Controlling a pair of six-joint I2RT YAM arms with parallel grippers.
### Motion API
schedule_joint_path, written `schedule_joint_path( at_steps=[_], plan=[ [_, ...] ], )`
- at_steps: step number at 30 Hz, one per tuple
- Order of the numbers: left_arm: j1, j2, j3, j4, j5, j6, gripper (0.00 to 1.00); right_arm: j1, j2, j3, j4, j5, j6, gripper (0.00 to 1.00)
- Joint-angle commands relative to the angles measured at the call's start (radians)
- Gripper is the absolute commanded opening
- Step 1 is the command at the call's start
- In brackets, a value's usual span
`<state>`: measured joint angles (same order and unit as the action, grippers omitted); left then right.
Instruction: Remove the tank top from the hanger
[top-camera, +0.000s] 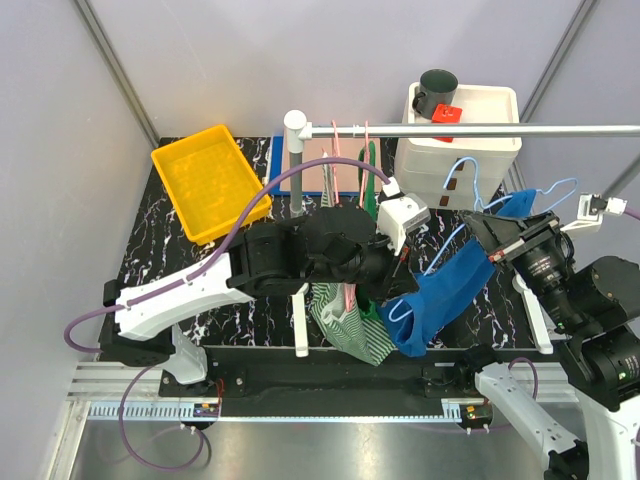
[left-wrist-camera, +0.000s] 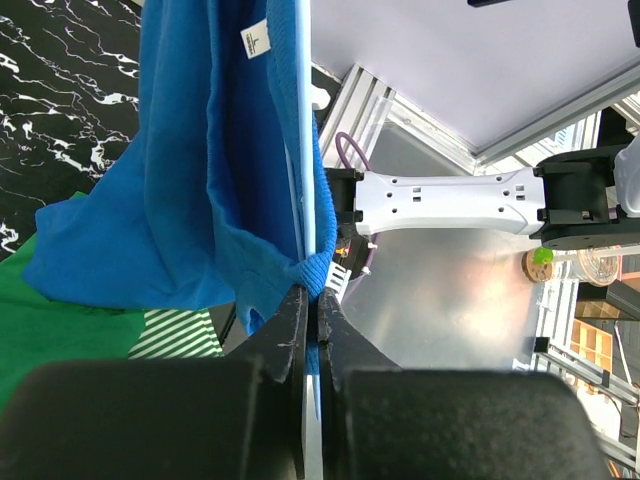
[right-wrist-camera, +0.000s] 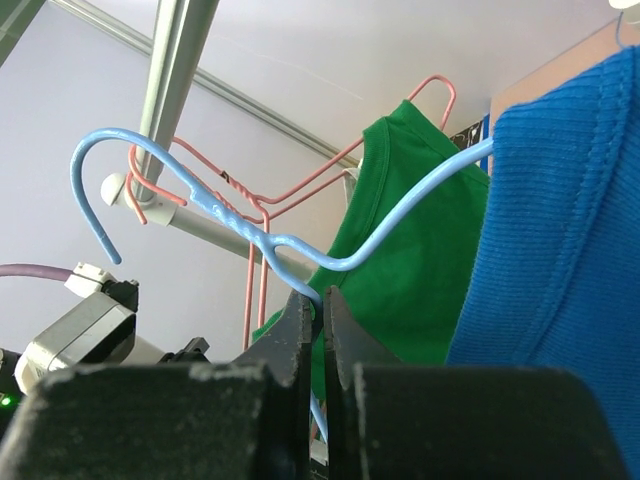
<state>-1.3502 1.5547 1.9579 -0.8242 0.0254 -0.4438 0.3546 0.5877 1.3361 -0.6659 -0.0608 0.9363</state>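
Observation:
The blue tank top (top-camera: 455, 290) hangs slack on a light-blue wire hanger (top-camera: 441, 258), held off the rail between my two arms. My left gripper (left-wrist-camera: 317, 297) is shut on the tank top's (left-wrist-camera: 200, 180) ribbed shoulder edge, and the hanger's wire (left-wrist-camera: 306, 150) runs straight down into the same pinch. In the top view that gripper (top-camera: 408, 285) sits at the garment's left side. My right gripper (right-wrist-camera: 322, 300) is shut on the hanger (right-wrist-camera: 230, 225) just below its twisted neck, the hook free in the air. The tank top (right-wrist-camera: 565, 260) fills the right of that view.
A horizontal rail (top-camera: 500, 130) on a white post carries pink hangers (top-camera: 335, 170) with a green garment (right-wrist-camera: 410, 230) and a green-striped one (top-camera: 350, 325). A yellow bin (top-camera: 208, 180) lies back left. A white drawer unit (top-camera: 460, 145) with a black mug (top-camera: 436, 92) stands behind.

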Motion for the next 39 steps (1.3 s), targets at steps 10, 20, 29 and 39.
schedule_joint_path(
  at_steps=[10,20,29,39],
  plan=[
    [-0.003,-0.056,0.058,0.026,-0.042,-0.029,0.00,0.003,-0.005,0.063,-0.116,0.205,0.009,0.00],
    [-0.076,-0.146,-0.017,0.033,-0.070,-0.024,0.00,0.003,0.003,0.069,-0.100,0.240,0.130,0.00],
    [-0.090,-0.252,-0.114,0.033,-0.162,-0.056,0.00,0.003,0.011,0.097,-0.126,0.171,0.314,0.00],
    [-0.138,-0.346,-0.246,0.097,-0.117,-0.076,0.00,0.003,-0.063,0.035,-0.103,0.185,0.507,0.00]
  ],
)
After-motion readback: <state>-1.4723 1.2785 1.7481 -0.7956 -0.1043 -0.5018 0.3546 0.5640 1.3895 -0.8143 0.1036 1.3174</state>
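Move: The left hand already pinches the tank top's ribbed edge; the blue hanger's neck lies about 12 cm ahead, 12 cm right and roughly 8 cm above it. The green top hangs some 7 cm left, 6 cm ahead and 5 cm lower. The right hand already grips the hanger's neck; the tank top's middle is about 11 cm back, 4 cm left and 10 cm below that hand. Left hand pulls the pinched tank top about 7 cm left and back; right draws hanger 3 cm right, rolling. ##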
